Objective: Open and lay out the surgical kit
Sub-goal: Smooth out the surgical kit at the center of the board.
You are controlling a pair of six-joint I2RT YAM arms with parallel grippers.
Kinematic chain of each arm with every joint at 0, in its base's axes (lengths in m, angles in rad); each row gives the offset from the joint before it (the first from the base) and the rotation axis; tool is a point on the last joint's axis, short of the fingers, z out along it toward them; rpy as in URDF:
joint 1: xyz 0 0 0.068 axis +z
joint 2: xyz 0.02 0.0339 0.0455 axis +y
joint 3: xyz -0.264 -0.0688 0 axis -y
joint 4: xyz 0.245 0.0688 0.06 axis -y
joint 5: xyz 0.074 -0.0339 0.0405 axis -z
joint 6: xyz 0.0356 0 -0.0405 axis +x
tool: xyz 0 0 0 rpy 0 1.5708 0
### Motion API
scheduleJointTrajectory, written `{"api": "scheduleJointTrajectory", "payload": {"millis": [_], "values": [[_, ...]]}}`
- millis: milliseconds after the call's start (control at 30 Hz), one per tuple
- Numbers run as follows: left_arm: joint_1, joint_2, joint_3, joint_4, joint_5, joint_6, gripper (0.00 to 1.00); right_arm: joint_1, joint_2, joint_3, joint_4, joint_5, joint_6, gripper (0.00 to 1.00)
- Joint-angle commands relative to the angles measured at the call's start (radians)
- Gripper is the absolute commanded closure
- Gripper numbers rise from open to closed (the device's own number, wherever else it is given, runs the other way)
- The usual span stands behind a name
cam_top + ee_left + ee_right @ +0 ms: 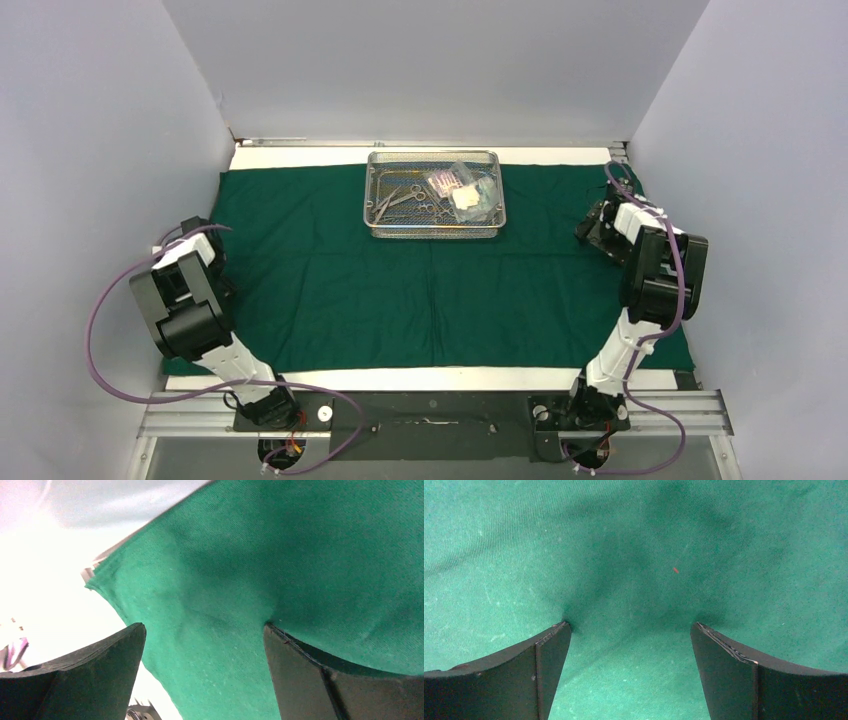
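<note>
The surgical kit lies unwrapped: its dark green cloth (400,300) is spread flat over the table. On it at the back centre stands the silver wire-mesh tray (371,195), holding steel forceps (400,197) and clear gauze packets (466,190). My left gripper (200,232) is open at the cloth's left edge. In the left wrist view the gripper (205,630) straddles that edge, one finger over cloth (300,555) and the other over bare tabletop. My right gripper (597,225) is open at the right side. In its wrist view the gripper (630,625) has both fingertips down on cloth (634,540).
Grey walls enclose the table on the left, back and right. A white strip of tabletop (300,157) shows behind the cloth and another (420,378) in front of it. Purple cables (95,330) loop beside both arms.
</note>
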Motion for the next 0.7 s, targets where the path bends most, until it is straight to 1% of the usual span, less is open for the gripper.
{"api": "scheduleJointTrajectory", "payload": {"millis": [0, 33, 133, 233, 300, 367, 467, 533, 667], "values": [[-0.053, 0.015, 0.053, -0.041, -0.149, 0.004, 0.15, -0.008, 0.01, 0.024, 0.037, 0.133, -0.07, 0.13], [-0.076, 0.004, 0.059, -0.053, -0.162, 0.002, 0.15, -0.001, -0.005, 0.028, 0.036, 0.134, -0.077, 0.13], [-0.147, -0.042, 0.139, -0.111, -0.173, -0.011, 0.14, 0.039, -0.056, 0.048, 0.014, 0.129, -0.099, 0.12], [-0.196, -0.1, 0.228, -0.146, -0.126, -0.028, 0.13, 0.073, -0.107, 0.054, -0.016, 0.108, -0.09, 0.12], [-0.218, -0.132, 0.266, -0.131, -0.035, -0.03, 0.11, 0.086, -0.136, 0.044, -0.024, 0.088, -0.076, 0.12], [-0.235, -0.158, 0.274, -0.081, 0.093, -0.016, 0.11, 0.088, -0.141, 0.038, -0.005, 0.056, -0.078, 0.11], [-0.249, -0.174, 0.238, 0.022, 0.314, -0.005, 0.1, 0.089, -0.089, 0.068, 0.052, 0.003, -0.099, 0.11], [-0.25, -0.17, 0.196, 0.082, 0.429, -0.021, 0.11, 0.091, -0.039, 0.096, 0.106, -0.025, -0.099, 0.12], [-0.253, -0.148, 0.118, 0.171, 0.539, -0.054, 0.13, 0.089, 0.075, 0.189, 0.206, -0.106, -0.066, 0.13]]}}
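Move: Over the left edge of the green cloth, the left hand has the middle of the cloth's left panel about 9 cm ahead and 10 cm to its right, some 3 cm down. The cloth's far left corner is about 33 cm ahead and 1 cm left; the instrument tray is 28 cm ahead and 51 cm right. The right hand has the cloth's far right corner roughly 16 cm ahead and 9 cm right, and the tray 10 cm ahead and 42 cm left. Lifting off the cloth, the left hand sweeps forward about 14 cm and right 9 cm over the left panel, rising some 10 cm before starting to sink again, its open fingers swinging forward about 30 degrees. The right hand finishes a short rightward wipe, comes free upwards about 4 cm, then eases left and goes on forward towards the cloth's far edge, fingers still open. ##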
